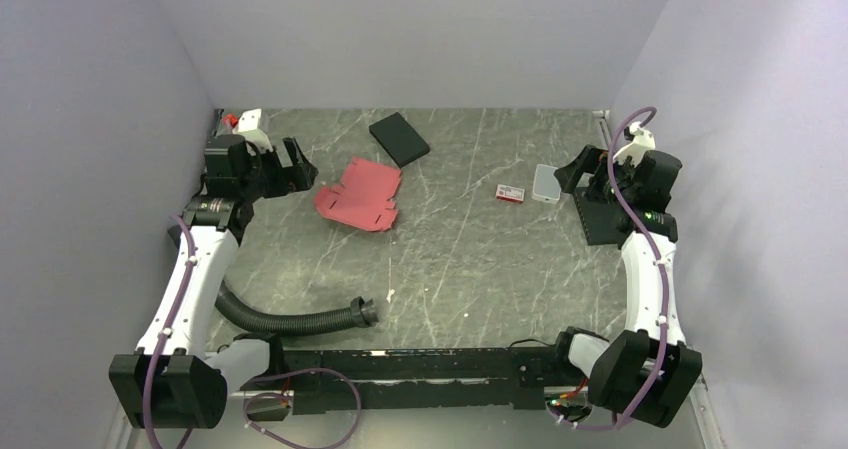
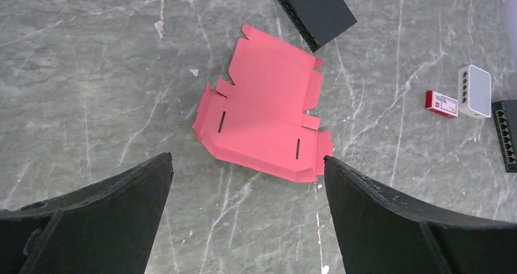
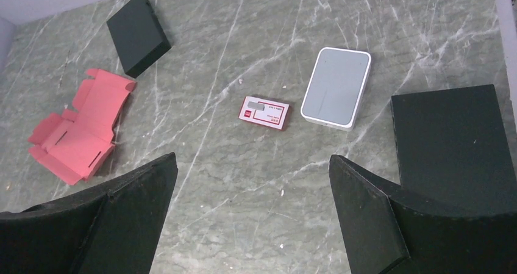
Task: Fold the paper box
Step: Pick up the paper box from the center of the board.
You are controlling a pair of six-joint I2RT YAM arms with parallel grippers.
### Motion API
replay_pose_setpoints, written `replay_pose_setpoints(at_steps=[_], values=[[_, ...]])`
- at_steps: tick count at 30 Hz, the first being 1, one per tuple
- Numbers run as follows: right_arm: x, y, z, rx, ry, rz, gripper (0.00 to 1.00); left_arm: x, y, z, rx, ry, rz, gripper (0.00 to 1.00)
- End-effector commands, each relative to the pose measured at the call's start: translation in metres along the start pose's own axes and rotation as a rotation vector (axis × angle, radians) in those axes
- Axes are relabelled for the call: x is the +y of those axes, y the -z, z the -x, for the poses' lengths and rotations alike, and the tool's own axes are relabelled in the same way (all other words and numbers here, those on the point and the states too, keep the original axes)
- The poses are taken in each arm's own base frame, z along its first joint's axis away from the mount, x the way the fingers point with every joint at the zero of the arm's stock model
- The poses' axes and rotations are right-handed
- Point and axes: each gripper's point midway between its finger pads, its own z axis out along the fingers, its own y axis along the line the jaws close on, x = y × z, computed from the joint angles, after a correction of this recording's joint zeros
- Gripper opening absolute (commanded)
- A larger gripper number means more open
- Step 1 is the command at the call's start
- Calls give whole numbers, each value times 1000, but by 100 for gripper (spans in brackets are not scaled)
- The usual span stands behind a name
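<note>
The paper box [image 1: 360, 194] is a flat pinkish-red die-cut sheet with flaps, lying unfolded on the marbled table left of centre. The left wrist view shows the same paper box [image 2: 265, 115] spread flat just beyond my open left gripper [image 2: 247, 161]; nothing sits between its jaws. In the top view my left gripper [image 1: 297, 165] hovers just left of the sheet. My right gripper [image 1: 583, 176] is far off at the right side, open and empty. From the right wrist view the paper box [image 3: 79, 127] lies at far left, well away from that right gripper [image 3: 252, 161].
A black flat box [image 1: 399, 139] lies behind the sheet. A tiny red-and-white carton [image 1: 509, 194] and a white device [image 1: 546, 182] sit right of centre. A black slab [image 1: 602, 214] is by the right arm. A corrugated black hose [image 1: 300, 319] runs along the near left.
</note>
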Motion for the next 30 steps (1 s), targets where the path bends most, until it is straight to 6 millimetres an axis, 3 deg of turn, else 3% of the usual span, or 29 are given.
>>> replay_pose_setpoints(at_steps=[1,6,10,16,21,30], values=[[8,9,28,-81,10,1,100,-15,3,13,-40,16,-75,99],[11,10,26,-77,8,21,100,-28,6,1,-12,81,-145,99],[19,9,16,-57,40,84,100,-32,7,-24,29,179,-179,99],[59,16,-21,0,256,415,100,-38,7,-68,101,361,-236,99],[78,26,-37,31,277,569,100,-29,2,-88,114,450,-198,99],[84,24,-46,60,261,620,100,-14,-29,-108,117,602,-141,99]])
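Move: The red paper box lies flat about 12 cm ahead of the left hand, 11 cm to its right and 22 cm below. The black box is 19 cm beyond the paper box and 10 cm farther right; the hose end lies 20 cm back from the left hand and 14 cm right. From the right hand the paper box is some 11 cm ahead, 45 cm left; the small red carton is 12 cm ahead and 8 cm left. Towards the paper box's level, short of its near edge, the open left hand sinks about 10 cm, first easing right, then swinging back and down; it ends 5 cm farther back and 5 cm right, rolled so its left side dips and the fingers tip down. The open right hand, after a slow start, sweeps 8 cm left and somewhat back, turning 30 degrees counter-clockwise towards the paper box. ##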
